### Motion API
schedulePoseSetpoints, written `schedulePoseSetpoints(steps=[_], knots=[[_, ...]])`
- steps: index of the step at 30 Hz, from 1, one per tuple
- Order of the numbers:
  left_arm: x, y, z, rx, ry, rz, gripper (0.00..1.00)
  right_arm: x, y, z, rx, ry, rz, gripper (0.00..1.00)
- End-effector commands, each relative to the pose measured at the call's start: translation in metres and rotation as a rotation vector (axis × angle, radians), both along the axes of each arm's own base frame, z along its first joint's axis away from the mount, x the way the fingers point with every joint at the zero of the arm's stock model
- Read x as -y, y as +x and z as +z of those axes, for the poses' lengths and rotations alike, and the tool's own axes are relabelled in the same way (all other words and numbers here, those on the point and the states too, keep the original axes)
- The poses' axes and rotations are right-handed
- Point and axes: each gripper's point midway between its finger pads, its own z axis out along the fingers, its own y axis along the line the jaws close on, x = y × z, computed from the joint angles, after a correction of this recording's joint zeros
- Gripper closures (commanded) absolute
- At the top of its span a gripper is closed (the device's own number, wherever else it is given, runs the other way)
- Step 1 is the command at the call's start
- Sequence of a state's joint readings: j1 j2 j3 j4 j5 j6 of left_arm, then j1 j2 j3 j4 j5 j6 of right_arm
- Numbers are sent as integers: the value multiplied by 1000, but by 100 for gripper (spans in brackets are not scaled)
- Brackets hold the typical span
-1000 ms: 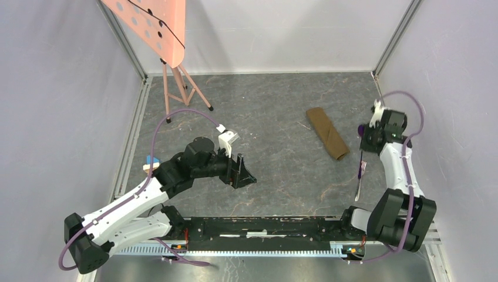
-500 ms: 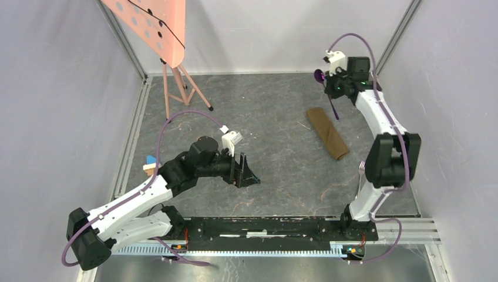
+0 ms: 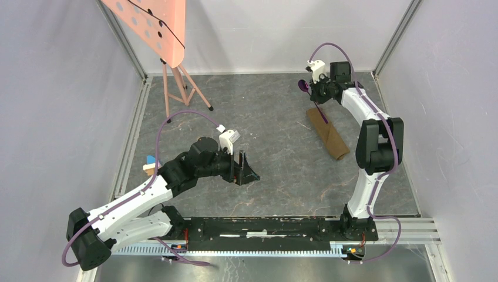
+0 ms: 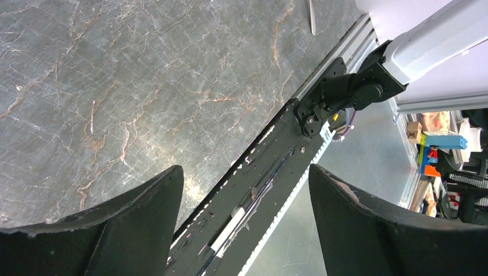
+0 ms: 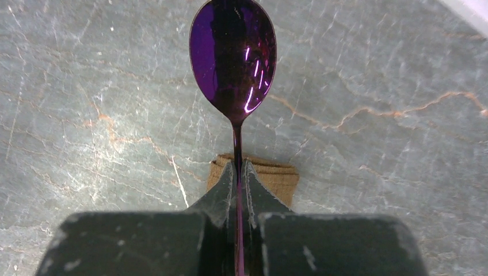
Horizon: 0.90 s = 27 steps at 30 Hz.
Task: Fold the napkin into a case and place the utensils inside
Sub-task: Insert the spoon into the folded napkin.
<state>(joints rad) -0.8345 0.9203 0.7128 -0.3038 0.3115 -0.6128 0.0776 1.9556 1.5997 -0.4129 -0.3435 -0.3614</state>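
Note:
The napkin lies folded as a narrow tan-brown case, slanting on the grey floor at right of centre. My right gripper hovers just beyond its far end, shut on the thin handle of a dark purple spoon. In the right wrist view the spoon sticks out past the closed fingertips, bowl forward, and the case's end shows just beneath them. My left gripper is well above the floor at centre-left, open and holding nothing. A thin silvery piece lies on the floor in the left wrist view.
A pink stand with a perforated board occupies the back left. A small blue-and-wood block sits beside my left arm. A black rail runs along the near edge. Walls enclose the floor on three sides.
My right arm swung from the right side to the back with the spoon, then shifted left over the case's far end. My left gripper barely moved and stays open.

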Motion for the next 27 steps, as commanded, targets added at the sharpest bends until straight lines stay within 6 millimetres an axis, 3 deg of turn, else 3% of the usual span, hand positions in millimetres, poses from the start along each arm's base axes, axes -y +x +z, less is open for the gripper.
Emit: schedulePoseSetpoints(steps=[1,11,27], knots=[[3,6,14,20,-40,27,14,-3,-3,-1,43,7,38,100],[0,5,13,31,-34,28,14,1,-16,-18,34,-2,34,100],[3,3,10,22,-44,7,14,25,-35,-22,4,-30,-26,100]])
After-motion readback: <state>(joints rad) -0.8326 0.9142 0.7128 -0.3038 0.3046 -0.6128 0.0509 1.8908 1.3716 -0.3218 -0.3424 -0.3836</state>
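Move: My right hand still grips the purple spoon by its handle, the bowl about 6 cm ahead and 4 cm to the left. The folded napkin, where the spoon is to go, has its middle about 9 cm back, 6 cm to the right and 12 cm below; its far end lies almost straight under my hand, some 2 cm ahead. From my idle left hand the napkin's middle lies roughly 28 cm ahead, 38 cm to the right and 18 cm below. With the spoon pinched in shut fingers, I sink my right hand towards the napkin's far end, dropping about 5 cm while drawing back some 3 cm, with the fingers tipping slightly more downward. Then I stop sinking, rise about a centimetre and ease 1 to 2 cm to the right, keeping the handle trailing back over the napkin. ##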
